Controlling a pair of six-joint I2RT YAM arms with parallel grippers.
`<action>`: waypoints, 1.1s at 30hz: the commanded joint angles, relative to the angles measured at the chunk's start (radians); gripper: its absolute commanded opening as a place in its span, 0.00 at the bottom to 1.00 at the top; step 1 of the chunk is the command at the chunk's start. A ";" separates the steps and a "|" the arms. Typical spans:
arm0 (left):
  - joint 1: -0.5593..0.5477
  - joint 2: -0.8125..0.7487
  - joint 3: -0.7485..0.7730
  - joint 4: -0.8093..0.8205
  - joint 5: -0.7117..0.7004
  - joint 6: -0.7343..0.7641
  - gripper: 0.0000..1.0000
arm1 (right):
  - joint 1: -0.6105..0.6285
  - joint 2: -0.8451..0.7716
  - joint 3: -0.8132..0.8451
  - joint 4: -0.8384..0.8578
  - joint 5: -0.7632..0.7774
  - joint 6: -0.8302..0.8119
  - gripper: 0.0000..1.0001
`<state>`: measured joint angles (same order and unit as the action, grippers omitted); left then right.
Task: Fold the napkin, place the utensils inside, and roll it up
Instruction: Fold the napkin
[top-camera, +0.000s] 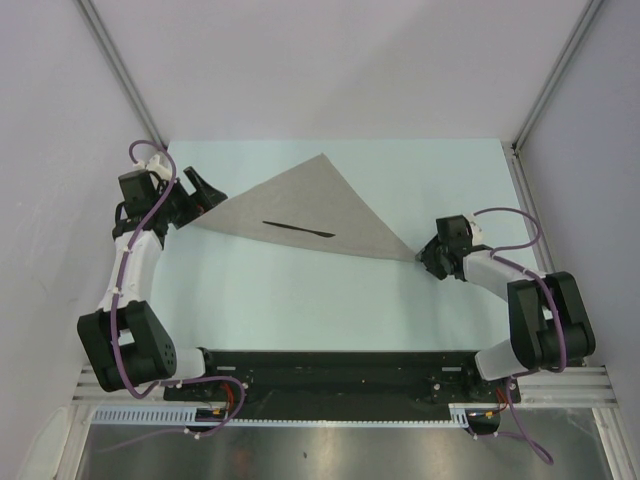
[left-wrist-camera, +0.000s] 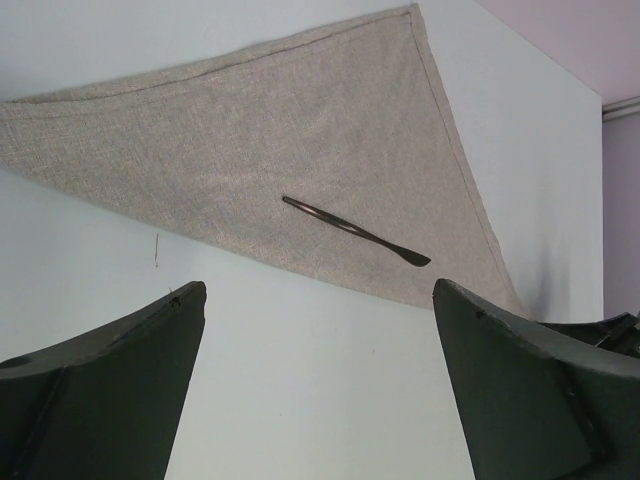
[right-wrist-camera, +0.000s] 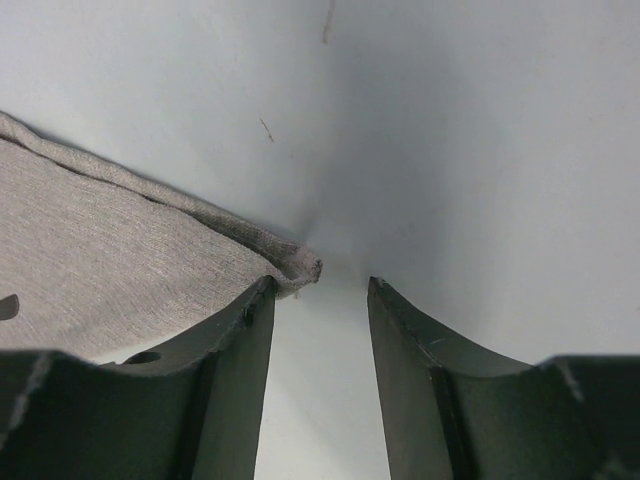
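The grey-beige napkin (top-camera: 315, 200) lies folded into a triangle on the white table, its long folded edge toward the arms. A thin black utensil (top-camera: 300, 228) rests on it near that edge, and it also shows in the left wrist view as the utensil (left-wrist-camera: 355, 231) on the napkin (left-wrist-camera: 300, 120). My left gripper (top-camera: 205, 190) is open by the napkin's left corner, and only bare table lies between the jaws of the left gripper (left-wrist-camera: 318, 290). My right gripper (right-wrist-camera: 320, 282) is open at the right corner. The napkin's tip (right-wrist-camera: 303, 266) lies just past the left fingertip, unclamped.
Pale walls with metal frame rails (top-camera: 120, 70) close in the table on the left, back and right. A black mounting bar (top-camera: 330, 365) runs along the near edge between the arm bases. Bare white tabletop (top-camera: 300, 300) lies between the napkin and the bar.
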<state>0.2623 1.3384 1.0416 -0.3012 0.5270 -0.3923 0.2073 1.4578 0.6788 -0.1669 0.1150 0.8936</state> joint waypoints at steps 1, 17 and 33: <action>0.009 -0.019 -0.003 0.024 0.005 -0.002 1.00 | -0.006 0.019 0.002 0.041 0.012 0.002 0.46; 0.008 -0.027 -0.002 0.024 0.008 0.000 1.00 | -0.005 0.084 0.057 0.050 0.061 -0.041 0.15; 0.011 -0.039 -0.006 0.036 0.024 -0.005 1.00 | 0.164 -0.002 0.221 0.075 0.192 -0.197 0.00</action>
<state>0.2623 1.3384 1.0416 -0.3012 0.5274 -0.3923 0.2684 1.5185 0.8104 -0.1387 0.2123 0.7650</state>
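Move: The napkin's right-hand corner lies almost between the right hand's half-open fingers, about 2 cm ahead, 1 cm to the left and 1 cm below. The dark utensil lies on the napkin some 26 cm to that hand's left and 9 cm farther out; the napkin's far point is about 30 cm ahead and 21 cm left. From the left hand, the right-hand corner is roughly 43 cm to the right, 4 cm back and 19 cm below. The right hand eases about 2 cm forward and sinks a little while its half-open fingers close fully and pinch the napkin's right-hand corner. With the corner held, it speeds up and lifts some 3 cm off the low point while going another 2 cm forward, the wrist tilting only slightly. ##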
